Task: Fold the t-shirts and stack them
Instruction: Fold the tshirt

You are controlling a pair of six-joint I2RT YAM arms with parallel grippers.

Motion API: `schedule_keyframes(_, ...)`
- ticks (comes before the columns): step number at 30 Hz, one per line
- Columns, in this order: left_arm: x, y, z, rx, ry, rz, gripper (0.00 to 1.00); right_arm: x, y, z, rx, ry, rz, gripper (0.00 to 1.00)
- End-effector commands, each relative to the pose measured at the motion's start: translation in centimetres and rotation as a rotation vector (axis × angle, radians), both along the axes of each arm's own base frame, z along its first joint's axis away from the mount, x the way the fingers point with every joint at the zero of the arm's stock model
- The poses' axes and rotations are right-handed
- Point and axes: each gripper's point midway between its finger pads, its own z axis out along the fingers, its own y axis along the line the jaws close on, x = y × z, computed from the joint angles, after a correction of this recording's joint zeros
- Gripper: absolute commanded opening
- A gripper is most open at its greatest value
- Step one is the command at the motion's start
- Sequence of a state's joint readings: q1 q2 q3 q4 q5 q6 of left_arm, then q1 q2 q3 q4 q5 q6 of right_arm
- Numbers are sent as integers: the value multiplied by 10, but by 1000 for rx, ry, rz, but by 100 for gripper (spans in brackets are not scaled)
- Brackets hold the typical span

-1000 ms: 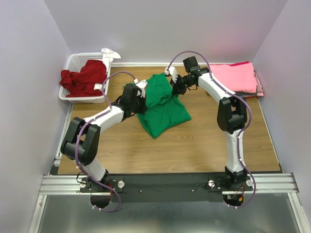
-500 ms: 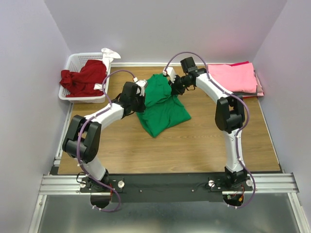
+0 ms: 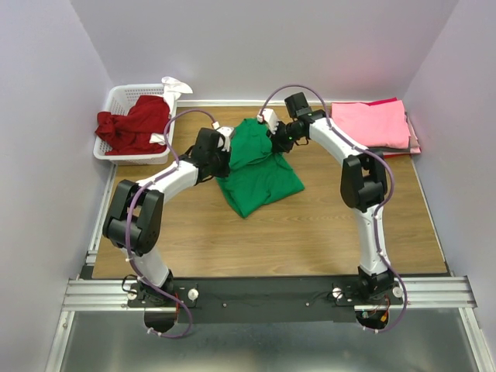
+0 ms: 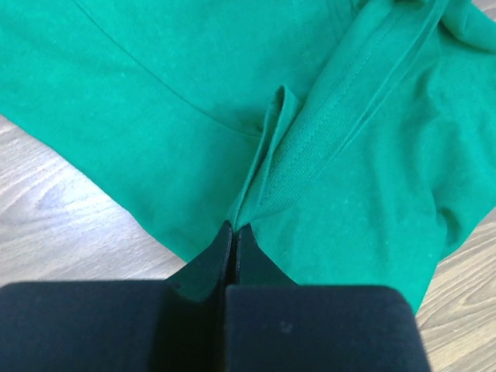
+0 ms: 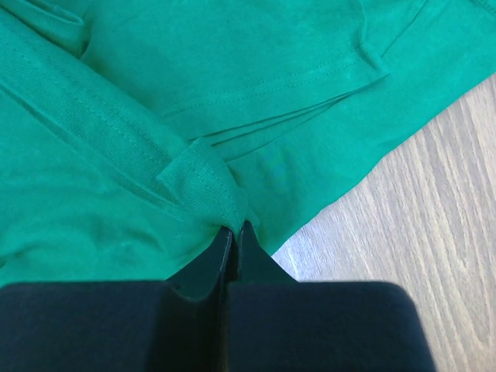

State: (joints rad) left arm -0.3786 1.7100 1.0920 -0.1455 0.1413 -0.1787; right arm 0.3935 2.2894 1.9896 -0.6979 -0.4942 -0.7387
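Note:
The bright green t-shirt point(image 3: 256, 167) lies bunched on the wooden table point(image 3: 310, 232) between my two arms. My left gripper point(image 3: 222, 152) is shut on a fold of its fabric at the shirt's left edge point(image 4: 263, 167). My right gripper point(image 3: 276, 138) is shut on a ribbed hem fold at the shirt's upper right point(image 5: 201, 182). The dark red t-shirt point(image 3: 132, 124) hangs out of the white basket point(image 3: 116, 97). Pink t-shirts point(image 3: 370, 122) lie stacked flat at the back right.
The white slotted basket stands at the back left corner with a white cloth point(image 3: 173, 85) on its rim. Purple walls close in the table on three sides. Bare wood shows in front of the green shirt.
Both grippers have moved a little toward the back and left with the green shirt in them. The shirt's upper part is bunched about as before.

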Motion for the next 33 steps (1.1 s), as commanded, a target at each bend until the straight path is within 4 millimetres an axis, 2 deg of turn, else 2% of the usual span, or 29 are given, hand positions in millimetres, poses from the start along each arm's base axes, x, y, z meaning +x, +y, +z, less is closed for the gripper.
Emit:
schedule_keyframes(1, 10, 10, 3, 31, -15, 30, 0, 10, 6, 0, -4, -23, -19, 5)
schedule_keyframes(3, 13, 14, 0, 35, -9, 39, 0, 11, 7, -2, -7, -19, -28, 9)
schedule_keyframes(4, 15, 18, -2, 44, -5, 56, 22, 13, 9, -1, -2, -14, -52, 11)
schedule_keyframes(6, 24, 31, -1, 58, -7, 117, 49, 30, 13, 4, -16, -52, -126, 23)
schedule_keyframes(7, 28, 39, 2, 72, -12, 147, 66, 36, 16, 9, -2, -50, -184, 31)
schedule_keyframes(8, 35, 50, 8, 78, -21, 184, 70, 48, 11, 14, -26, -89, -266, 45)
schedule_keyframes(9, 42, 53, 21, 71, -40, 198, 72, 66, 12, 31, 4, -151, -337, 52)
schedule_keyframes(10, 49, 66, 30, 102, -69, 250, 76, 73, 10, 38, 17, -159, -411, 59)
schedule_keyframes(11, 57, 74, 52, 95, -116, 281, 76, 80, 2, 46, 4, -193, -466, 68)
schedule_keyframes(12, 56, 77, 51, 109, -115, 288, 77, 83, -2, 53, 7, -212, -498, 74)
schedule_keyframes(13, 57, 82, 73, 100, -154, 303, 77, 86, -11, 62, 14, -232, -579, 78)
schedule_keyframes(14, 54, 82, 82, 91, -169, 301, 77, 84, -15, 65, 21, -230, -591, 78)
schedule_keyframes(15, 49, 80, 89, 73, -174, 294, 77, 79, -19, 68, 31, -215, -588, 78)
schedule_keyframes(16, 34, 72, 97, 16, -177, 254, 77, 64, -24, 47, 21, -139, -592, 78)
schedule_keyframes(17, 21, 61, 98, -56, -154, 228, 76, 54, -29, 68, 90, -109, -577, 79)
schedule_keyframes(18, -7, 47, 93, -139, -122, 156, 77, 32, -45, 37, 73, 0, -598, 79)
schedule_keyframes(19, -18, 48, 88, -165, -109, 178, 77, 28, -37, 58, 124, -7, -561, 79)
schedule_keyframes(20, -39, 31, 84, -237, -74, 110, 77, -3, -45, 43, 145, 103, -546, 79)
schedule_keyframes(21, -65, 26, 72, -300, -39, 109, 77, -17, -49, 37, 158, 153, -541, 79)
schedule_keyframes(22, -85, 13, 67, -344, -14, 63, 77, -49, -55, 9, 158, 276, -521, 81)
schedule_keyframes(23, -99, 8, 63, -376, 3, 51, 77, -63, -59, 4, 163, 314, -517, 80)
schedule_keyframes(24, -119, 6, 54, -427, 30, 69, 76, -74, -61, 11, 182, 324, -506, 81)
schedule_keyframes(27, -150, -11, 47, -509, 66, 45, 76, -113, -71, -10, 182, 430, -496, 81)
schedule_keyframes(28, -155, -15, 44, -527, 77, 47, 76, -119, -72, -13, 182, 447, -494, 81)
schedule_keyframes(30, -165, -29, 38, -553, 84, 28, 76, -128, -77, -19, 190, 482, -503, 80)
schedule_keyframes(33, -168, -38, 23, -555, 136, 62, 75, -129, -80, -22, 211, 510, -517, 80)
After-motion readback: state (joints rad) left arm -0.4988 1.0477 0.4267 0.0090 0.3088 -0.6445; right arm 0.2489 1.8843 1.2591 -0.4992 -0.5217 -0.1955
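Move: From the left hand, which pinches the green t-shirt, its near tip lies about 17 cm back, 7 cm to the right and 5 cm below; the shirt's right hem corner lies some 25 cm right of that tip and 12 cm farther out. From the right hand, also pinching cloth, that right hem corner is roughly 15 cm back and 11 cm right, 5 cm below; the far shoulder corner lies 13 cm ahead and 5 cm left. Opening wide, both hands let go of the pinched cloth while swinging forward about 6 cm, the left also leftward. The left then arcs up, back and down, netting about 18 cm back to the near tip and rolling its left side down. The right sweeps back and right with a slight sink to the right hem corner, turning clockwise some 30 degrees and tipping down. ##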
